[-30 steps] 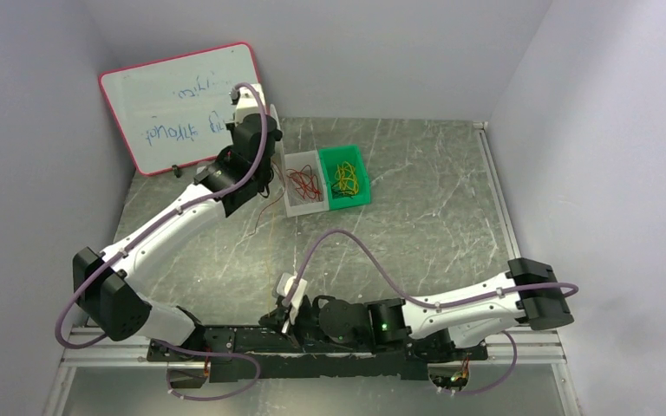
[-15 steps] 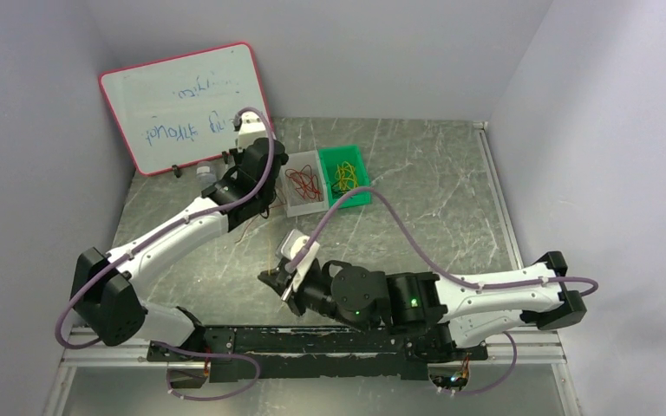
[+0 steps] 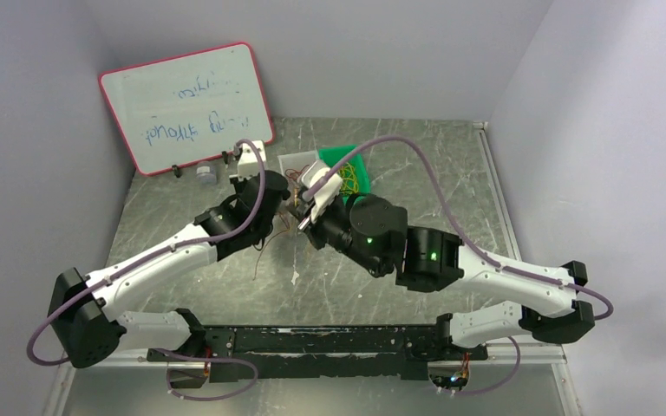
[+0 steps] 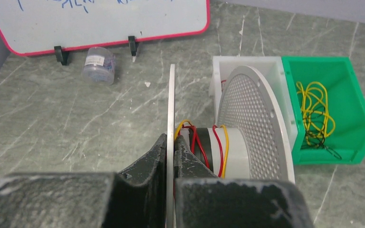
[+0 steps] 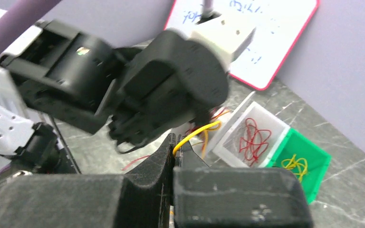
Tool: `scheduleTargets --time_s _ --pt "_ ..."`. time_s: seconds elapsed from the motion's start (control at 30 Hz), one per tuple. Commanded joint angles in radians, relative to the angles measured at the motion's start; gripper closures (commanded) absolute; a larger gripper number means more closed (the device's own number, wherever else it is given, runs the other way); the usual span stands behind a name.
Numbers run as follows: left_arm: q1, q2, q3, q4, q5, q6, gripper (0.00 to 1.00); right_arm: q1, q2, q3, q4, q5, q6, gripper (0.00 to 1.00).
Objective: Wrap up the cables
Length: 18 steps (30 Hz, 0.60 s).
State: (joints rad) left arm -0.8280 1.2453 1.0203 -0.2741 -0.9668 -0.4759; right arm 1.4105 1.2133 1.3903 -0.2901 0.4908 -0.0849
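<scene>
A spool with a thin flat flange [image 4: 171, 109] and a perforated flange [image 4: 254, 118] is held on edge by my left gripper [image 4: 171, 142], which is shut on the flat flange. Red and yellow cables [image 4: 221, 147] loop round its pale hub. My right gripper [image 5: 175, 145] is shut on a yellow cable [image 5: 197, 131] that runs toward the left wrist [image 5: 171, 90]. In the top view both grippers meet just left of the bins, left gripper [image 3: 256, 182] to the left of right gripper [image 3: 302, 218]. A loose red cable [image 3: 269, 247] trails on the table.
A white bin [image 5: 233, 130] of red cables and a green bin [image 4: 356, 109] of yellow cables sit side by side behind the spool. A whiteboard [image 3: 186, 104] leans at the back left, with a small jar [image 4: 99, 65] in front of it. Walls close in the sides.
My right arm swung from the near edge up to the spool beside the left gripper. The left wrist came down and toward the near side with the spool.
</scene>
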Motion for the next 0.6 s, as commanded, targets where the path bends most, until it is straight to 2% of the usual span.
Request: scheduleTargets --time_s 0.0,0.27,0.57 --pt "-0.043 -0.051 -0.032 -0.005 -0.066 -0.059 0.93 -0.071 0.013 0.080 -0.049 -0.093 -0.057 1.00" --pt "-0.105 -0.025 -0.067 -0.077 -0.095 -0.152 0.93 -0.152 0.070 0.180 -0.041 -0.157 -0.087 1.00" --pt "-0.230 -0.044 -0.099 -0.155 -0.154 -0.226 0.93 -0.299 0.126 0.237 -0.041 -0.230 -0.101 1.00"
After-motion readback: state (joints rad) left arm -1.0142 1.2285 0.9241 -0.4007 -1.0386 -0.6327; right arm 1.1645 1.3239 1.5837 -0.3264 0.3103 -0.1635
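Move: The left hand already holds the spool by its left flange, with the spool's core about 4 cm ahead, 4 cm to its right and 3 cm below. From the right hand, which already pinches the yellow cable, the core is roughly 20 cm ahead, 5 cm left and 17 cm lower. Standing on the table, the white bin is some 7 cm farther out than the core and 9 cm right of it; the green bin adjoins it, another 9 cm right. Forward about 7 cm and up about 4, the right hand carries the pinched yellow cable towards the space over the spool, climbing first and levelling out late. Meanwhile the left hand keeps its grip on the flange and brings the spool the opposite way, back about 5 cm and down about 4, drifting slightly right, with the fingers tipping a little further down. ##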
